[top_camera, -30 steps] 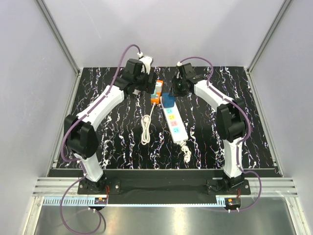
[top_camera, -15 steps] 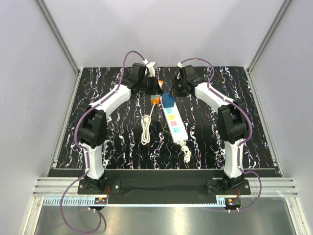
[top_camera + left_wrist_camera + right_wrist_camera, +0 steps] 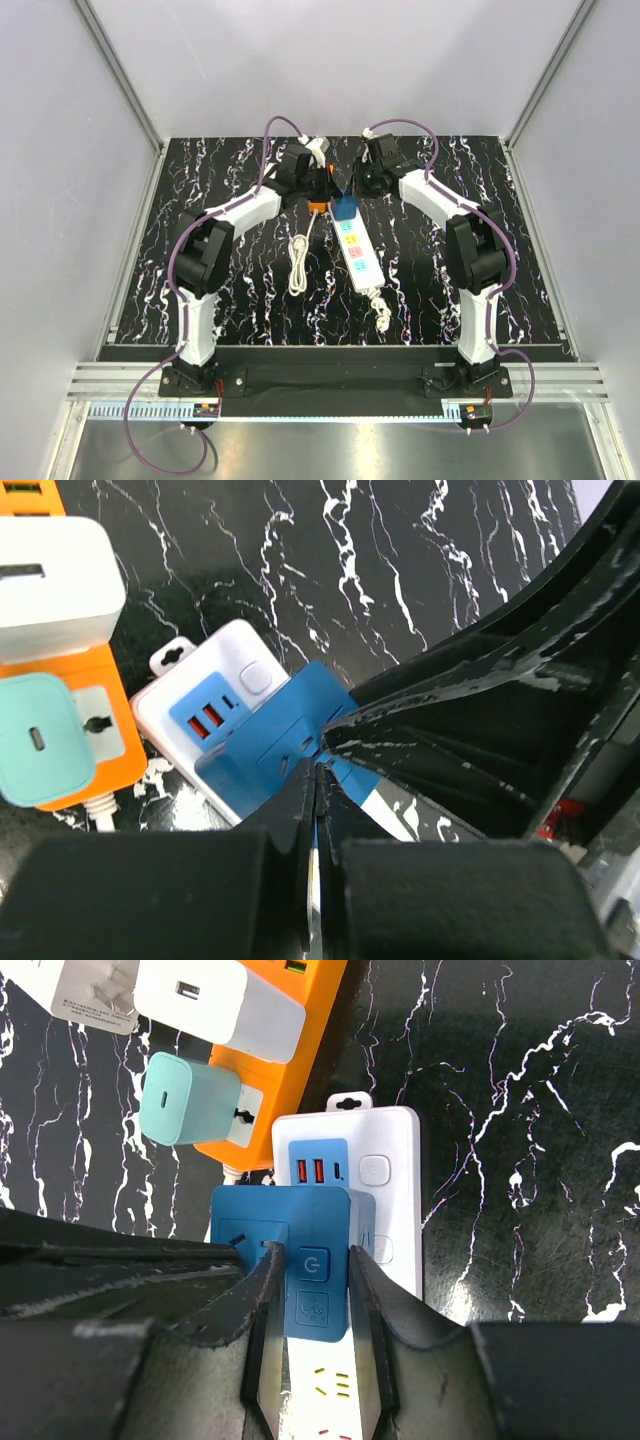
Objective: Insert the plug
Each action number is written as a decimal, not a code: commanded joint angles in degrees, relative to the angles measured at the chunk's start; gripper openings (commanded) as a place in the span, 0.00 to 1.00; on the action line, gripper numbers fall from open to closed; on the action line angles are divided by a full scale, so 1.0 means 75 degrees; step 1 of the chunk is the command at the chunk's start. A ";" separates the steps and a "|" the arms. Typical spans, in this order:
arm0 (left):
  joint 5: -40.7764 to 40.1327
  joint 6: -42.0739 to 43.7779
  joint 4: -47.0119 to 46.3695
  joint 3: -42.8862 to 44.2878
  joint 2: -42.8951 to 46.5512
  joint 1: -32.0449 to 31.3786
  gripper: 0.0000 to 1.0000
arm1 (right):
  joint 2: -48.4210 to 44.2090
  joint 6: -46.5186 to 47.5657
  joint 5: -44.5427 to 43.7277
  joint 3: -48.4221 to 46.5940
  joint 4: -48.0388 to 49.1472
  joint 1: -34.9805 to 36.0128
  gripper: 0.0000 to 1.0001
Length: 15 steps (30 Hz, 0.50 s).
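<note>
The blue plug (image 3: 344,207) (image 3: 315,1220) sits on the far end of the white power strip (image 3: 358,255) (image 3: 385,1200), just below its red USB ports. My right gripper (image 3: 355,190) (image 3: 312,1255) hangs over the plug from the right with its jaws partly apart. One fingertip lies over the plug's top face and the other is at its right edge. They seem to hold the plug. In the left wrist view, my left gripper (image 3: 326,188) (image 3: 318,770) is shut and empty, its tip over the middle of the plug's top face.
An orange power strip (image 3: 270,1080) (image 3: 70,730) lies just left of the white one, carrying a teal adapter (image 3: 185,1100) and white cube adapters (image 3: 50,580). Its white cable (image 3: 298,265) coils on the black marbled mat. The white strip's cord (image 3: 382,315) trails toward me.
My left arm has swung right, from over the orange strip to the blue plug, and its gripper has shut. The right arm and the plug have barely moved.
</note>
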<state>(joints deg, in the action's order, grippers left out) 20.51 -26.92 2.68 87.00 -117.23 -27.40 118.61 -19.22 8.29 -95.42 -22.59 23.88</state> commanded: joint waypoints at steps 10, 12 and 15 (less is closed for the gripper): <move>-0.1540 0.0671 0.1623 -0.0222 0.0338 -0.0273 0.00 | 0.0452 0.0266 0.0113 0.0488 -0.1722 0.0156 0.41; -0.1505 0.0683 0.1658 -0.0047 0.0326 -0.0273 0.00 | 0.0277 0.0243 0.0136 0.0359 -0.1746 0.0168 0.51; -0.1434 0.0636 0.1822 0.0141 0.0162 -0.0273 0.00 | 0.0124 0.0231 0.0160 0.0125 -0.1886 0.0145 0.60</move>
<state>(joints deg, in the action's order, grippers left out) 12.01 -23.83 8.01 87.02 -114.59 -29.45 118.17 -19.33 8.71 -95.44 -23.55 23.86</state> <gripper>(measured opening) 0.008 0.586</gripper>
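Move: The blue plug, on the far end of the white power strip and still pinched by the right fingers, has its middle about 1 cm back, 1 cm left and 3 cm below the right hand; the strip's middle is some 10 cm back, 2 cm right and 6 cm down. From the left hand's shut tips the plug is about 1 cm ahead, 2 cm right and 2 cm down, and the mint plug about 3 cm ahead, 3 cm left and 3 cm down. The right hand stays in place over the far end of the white strip and, after holding its pinch a moment more, spreads its fingers to a bit over half open, letting go of the blue plug. Meanwhile the left hand, fingers shut and tips still at the plug's upper left part, edges barely to the right and then back left, ending about 1 cm left of its start and slightly nearer its base, while its left side rolls up some 5 to 10 degrees. ##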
